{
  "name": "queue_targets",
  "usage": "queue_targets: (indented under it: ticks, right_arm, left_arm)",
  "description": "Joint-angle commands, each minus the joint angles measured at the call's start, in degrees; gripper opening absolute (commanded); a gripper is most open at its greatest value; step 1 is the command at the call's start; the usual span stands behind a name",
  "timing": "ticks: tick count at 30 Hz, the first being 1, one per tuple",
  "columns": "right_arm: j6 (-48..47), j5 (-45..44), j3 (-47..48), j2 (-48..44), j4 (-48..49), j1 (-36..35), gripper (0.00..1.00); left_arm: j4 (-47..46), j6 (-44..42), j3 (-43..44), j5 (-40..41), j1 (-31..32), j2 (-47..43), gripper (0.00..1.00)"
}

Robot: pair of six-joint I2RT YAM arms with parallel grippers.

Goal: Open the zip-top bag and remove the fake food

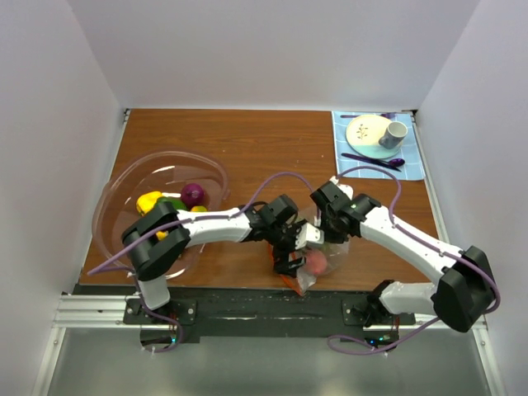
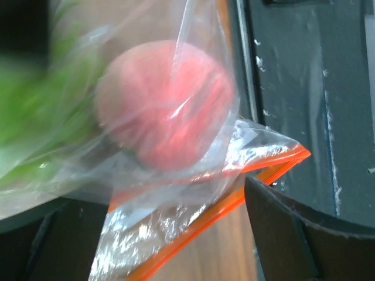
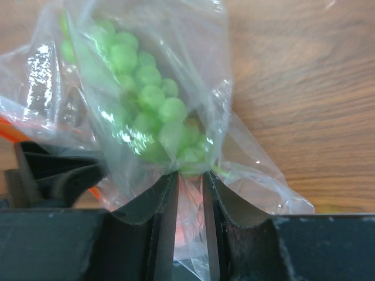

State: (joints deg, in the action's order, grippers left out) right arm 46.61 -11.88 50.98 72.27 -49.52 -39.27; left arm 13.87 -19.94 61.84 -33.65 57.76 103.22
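Note:
The zip-top bag (image 1: 320,257), clear with an orange zip strip (image 2: 234,202), lies crumpled near the table's front edge between both arms. Inside it I see fake food: a pink-red fruit (image 2: 167,105) and a green grape bunch (image 3: 146,99). My left gripper (image 2: 158,225) is open, its fingers (image 2: 293,234) either side of the bag's zip edge, just below the pink-red fruit. My right gripper (image 3: 190,181) is closed narrowly on a gathered fold of the bag's plastic, right under the grapes. In the top view the left gripper (image 1: 289,254) and right gripper (image 1: 332,229) flank the bag.
A large clear pinkish bowl (image 1: 124,186) at the left holds a yellow lemon (image 1: 148,200), a green piece (image 1: 175,203) and a purple piece (image 1: 192,195). A blue mat (image 1: 412,161) at the back right carries a plate (image 1: 367,132), cup (image 1: 393,132) and purple spoon (image 1: 375,160).

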Motion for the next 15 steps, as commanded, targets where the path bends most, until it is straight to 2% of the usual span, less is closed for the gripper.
queue_targets:
  ticks: [1, 5, 6, 7, 9, 15]
  right_arm:
    - [-0.6, -1.5, 4.6, -2.8, -8.2, -1.7, 0.26]
    - [-1.4, -2.9, 7.6, -0.9, -9.7, -1.7, 0.21]
    - [-1.7, -2.9, 7.9, -0.7, -9.6, -1.7, 0.18]
    - [-1.6, -2.8, 8.3, -0.6, -9.6, -1.7, 0.08]
    - [-1.7, -3.0, 9.6, -0.5, -9.3, -1.7, 0.0]
    - [-3.2, -3.8, 16.6, 1.9, -11.4, -1.7, 0.0]
  left_arm:
    - [3.5, 0.4, 3.4, 2.1, -8.7, -5.4, 1.0]
    - [14.1, -3.1, 7.1, -0.9, -9.6, -10.3, 1.0]
    - [17.0, -4.0, 6.6, -1.3, -9.7, -11.5, 1.0]
    - [17.9, -4.4, 5.8, -1.8, -9.7, -14.1, 1.0]
    - [18.2, -4.9, 1.5, -1.0, -9.7, -16.5, 1.0]
    - [15.7, -4.7, -6.5, 1.7, -10.5, -19.6, 1.0]
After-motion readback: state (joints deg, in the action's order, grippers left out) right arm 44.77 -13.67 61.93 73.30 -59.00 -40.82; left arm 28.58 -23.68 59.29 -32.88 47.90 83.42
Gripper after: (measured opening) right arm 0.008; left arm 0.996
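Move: The red fruit, still inside the film, is about 5 cm right of the left gripper, a centimetre farther out and a little below it. The grapes lie some 8 cm ahead and 6 cm right of that gripper, and the orange zip mouth slants below it, about 2 cm back and 3 cm left. From the right gripper, the red fruit is roughly 5 cm back, 4 cm left and 5 cm down; the grapes are about 3 cm ahead and 3 cm left. Pull the wide-open left gripper up and out to the left, about 8 cm each way, clear of the bag's mouth: swing it forward past the zip first, then draw back partway as it climbs, turning slightly counter-clockwise. Meanwhile raise the right gripper about 5 cm, closing its nearly shut fingers fully to pinch the film at the bag's closed end. ##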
